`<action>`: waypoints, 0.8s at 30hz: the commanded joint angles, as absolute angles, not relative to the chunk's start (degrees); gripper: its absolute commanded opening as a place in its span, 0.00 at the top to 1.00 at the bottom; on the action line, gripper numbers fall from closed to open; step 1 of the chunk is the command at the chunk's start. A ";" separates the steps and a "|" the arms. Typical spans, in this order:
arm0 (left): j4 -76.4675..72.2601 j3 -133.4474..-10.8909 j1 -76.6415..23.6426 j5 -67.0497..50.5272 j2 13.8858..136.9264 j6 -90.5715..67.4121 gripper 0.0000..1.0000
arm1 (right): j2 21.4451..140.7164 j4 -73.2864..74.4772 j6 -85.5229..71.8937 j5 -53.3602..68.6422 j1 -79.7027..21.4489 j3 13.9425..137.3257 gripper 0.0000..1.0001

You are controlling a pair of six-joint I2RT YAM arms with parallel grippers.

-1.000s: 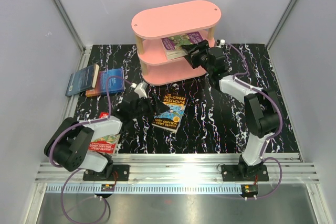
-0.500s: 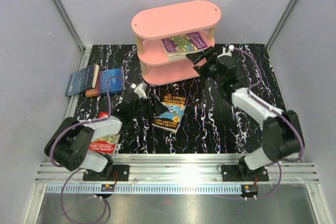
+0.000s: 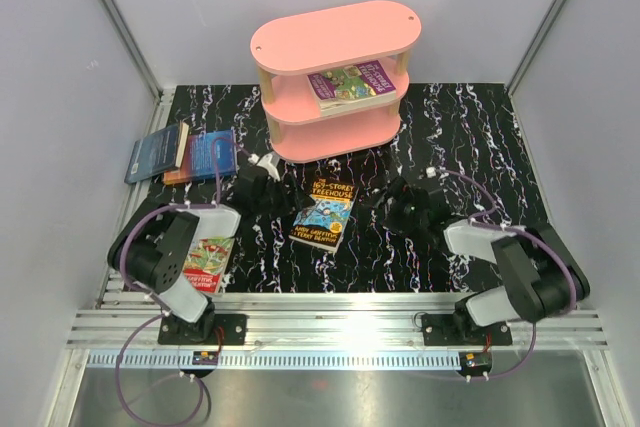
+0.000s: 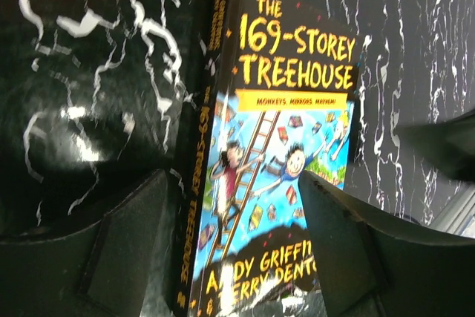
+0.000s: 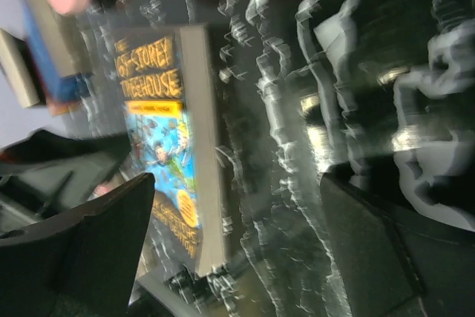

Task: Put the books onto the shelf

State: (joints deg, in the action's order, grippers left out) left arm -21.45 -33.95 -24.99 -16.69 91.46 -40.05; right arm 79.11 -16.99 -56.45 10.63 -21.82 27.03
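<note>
The pink shelf stands at the back of the table, with a purple book lying on its middle tier. A black, yellow and blue "Treehouse" book lies flat mid-table. My left gripper is open just left of it, its fingers apart from the book. To the right of the same book is my right gripper, wide open and empty. Two dark blue books lie at the far left. A red book shows partly under my left arm.
Pale walls enclose the black marbled table on three sides. A metal rail runs along the near edge at the arm bases. The right wrist view is blurred by motion.
My right gripper let go of the purple book on the middle tier, pulled back from the shelf and swung down beside the Treehouse book. My left gripper came down slightly at that book's left edge.
</note>
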 commanded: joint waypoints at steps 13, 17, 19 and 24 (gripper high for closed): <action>-24.79 -35.68 -28.73 -17.75 99.23 -39.81 0.27 | 110.38 -48.84 -67.85 15.82 -34.54 32.61 0.01; -26.19 -35.69 -30.14 -18.37 100.54 -40.52 0.27 | 111.97 -53.17 -69.26 15.73 -36.47 32.52 0.30; -27.24 -35.77 -30.67 -18.89 101.60 -41.13 0.27 | 110.92 -52.65 -69.08 15.65 -37.00 32.78 0.48; -27.86 -35.95 -30.76 -19.16 102.31 -41.57 0.28 | 105.13 -48.26 -67.42 14.24 -38.93 32.78 0.79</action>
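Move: Between the hands lies the 169-Storey Treehouse book: about 18 cm left, 2 cm back and 4 cm below the right hand, and some 8 cm right, 2 cm back and 2 cm below the left. From the left hand, the shelf's bottom board is about 22 cm ahead and 11 cm right, roughly level in height; the red book is around 13 cm back and 23 cm left, 2 cm lower. Sweeping left about 13 cm and sinking some 2 cm to the book's right-hand page edge, the right hand rolls its left side up about 15 degrees and turns slightly counter-clockwise, then closes from wide open to pinch the covers. From the other side the left hand, fingers still open, eases 3.5 cm right and a little forward against the spine edge. ##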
